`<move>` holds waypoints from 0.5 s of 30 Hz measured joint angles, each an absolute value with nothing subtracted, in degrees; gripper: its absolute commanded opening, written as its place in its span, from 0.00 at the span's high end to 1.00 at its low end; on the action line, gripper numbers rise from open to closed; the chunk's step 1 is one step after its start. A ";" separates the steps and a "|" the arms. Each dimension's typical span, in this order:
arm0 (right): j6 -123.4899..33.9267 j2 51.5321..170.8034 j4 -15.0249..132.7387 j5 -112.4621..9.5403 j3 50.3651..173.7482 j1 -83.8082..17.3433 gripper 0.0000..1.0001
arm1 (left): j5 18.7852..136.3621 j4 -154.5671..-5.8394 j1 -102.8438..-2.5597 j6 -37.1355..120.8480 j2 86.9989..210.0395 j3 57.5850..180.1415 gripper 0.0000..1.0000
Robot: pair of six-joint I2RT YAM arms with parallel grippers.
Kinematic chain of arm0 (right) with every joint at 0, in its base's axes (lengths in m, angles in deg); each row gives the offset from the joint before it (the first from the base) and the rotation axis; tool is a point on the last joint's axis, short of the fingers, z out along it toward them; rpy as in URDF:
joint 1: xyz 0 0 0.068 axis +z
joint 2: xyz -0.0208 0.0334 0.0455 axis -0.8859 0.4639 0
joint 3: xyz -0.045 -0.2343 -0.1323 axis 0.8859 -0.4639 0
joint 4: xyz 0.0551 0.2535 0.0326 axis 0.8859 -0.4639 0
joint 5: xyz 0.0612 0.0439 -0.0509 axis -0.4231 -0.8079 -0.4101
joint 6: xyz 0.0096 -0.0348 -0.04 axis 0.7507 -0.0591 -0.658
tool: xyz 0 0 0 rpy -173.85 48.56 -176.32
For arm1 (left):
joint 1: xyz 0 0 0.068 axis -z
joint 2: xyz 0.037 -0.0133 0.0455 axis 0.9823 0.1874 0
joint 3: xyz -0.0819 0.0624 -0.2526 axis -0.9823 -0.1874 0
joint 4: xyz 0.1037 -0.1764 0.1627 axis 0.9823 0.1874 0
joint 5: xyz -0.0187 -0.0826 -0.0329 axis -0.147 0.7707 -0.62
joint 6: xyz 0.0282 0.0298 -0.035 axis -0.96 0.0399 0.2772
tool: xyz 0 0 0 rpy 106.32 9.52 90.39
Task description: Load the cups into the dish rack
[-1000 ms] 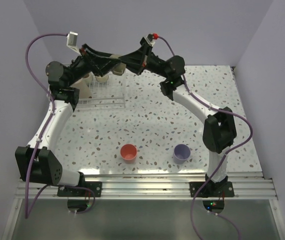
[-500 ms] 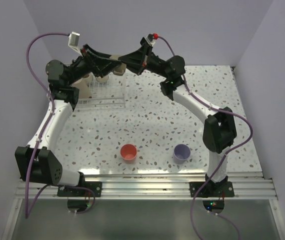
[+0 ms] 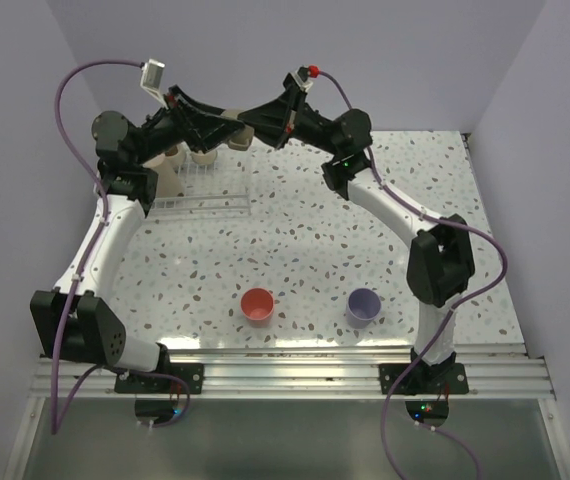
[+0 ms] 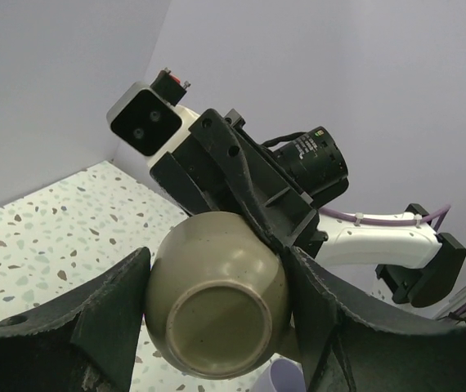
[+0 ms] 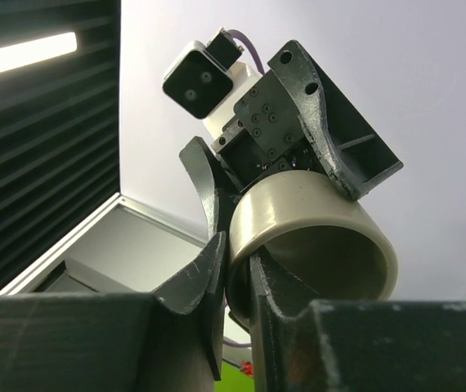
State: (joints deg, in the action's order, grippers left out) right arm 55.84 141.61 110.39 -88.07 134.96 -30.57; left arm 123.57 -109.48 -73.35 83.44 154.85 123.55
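Observation:
An olive cup [image 4: 217, 302] hangs in the air between both arms, above the white wire dish rack [image 3: 205, 197] at the back left. My left gripper [image 4: 217, 269] is shut round its rounded body, and the cup's base faces the left wrist camera. My right gripper [image 5: 237, 253] is opening on the same cup [image 5: 315, 220], loosening from its rim wall with one finger inside and one outside. From above the two grippers meet at the cup [image 3: 227, 122]. A red cup [image 3: 257, 305] and a lavender cup [image 3: 364, 306] stand upright near the front of the table.
Two pale cups [image 3: 203, 155] [image 3: 173, 152] sit in the rack's back rows, with a beige holder [image 3: 165, 180] at its left end. Purple walls close in the speckled table [image 3: 415, 180] at back and sides. A metal rail [image 3: 295, 375] runs along the near edge.
My left jaws have closed in on the olive cup. Both arms have shifted only slightly, and the right gripper has opened a little.

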 measured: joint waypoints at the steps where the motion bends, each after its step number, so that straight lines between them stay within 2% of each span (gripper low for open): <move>1: 55.38 141.44 109.71 -87.94 134.96 -30.61 0.69 | 123.64 -108.80 -73.33 83.12 155.00 123.88 1.00; 2: 54.66 141.28 109.30 -87.79 134.96 -30.68 0.55 | 123.77 -107.95 -73.33 82.83 155.15 124.25 1.00; 4: 53.20 140.72 108.20 -87.48 134.96 -30.81 0.44 | 123.99 -105.91 -73.33 81.80 155.44 124.67 1.00; 9: 50.36 139.32 105.63 -87.26 134.86 -31.18 0.37 | 124.25 -103.95 -73.29 81.39 156.20 124.84 1.00; 15: 49.33 139.16 104.95 -87.06 133.94 -31.46 0.36 | 124.69 -102.50 -73.73 80.45 156.95 125.04 1.00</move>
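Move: My left hand already grips the olive cup across its body, the cup's middle about 1 cm to that hand's right. My right hand pinches its rim from the other side, the middle some 3 cm to its left and 2 cm lower. The dish rack's middle lies roughly 17 cm ahead of my left hand, 21 cm left and 36 cm below. In it, the tall beige cup stands about 17 cm ahead and 26 cm left, a small cup about 23 cm ahead and 13 cm left. I spread my right fingers wide and let go of the olive cup's rim, that hand staying within about 1 cm of its place, turning slightly clockwise. My left hand keeps its hold on the cup's body and sinks about 2.5 cm, easing some 1.5 cm forward and tipping about 5 degrees, which starts to draw the cup down from the right gripper. ##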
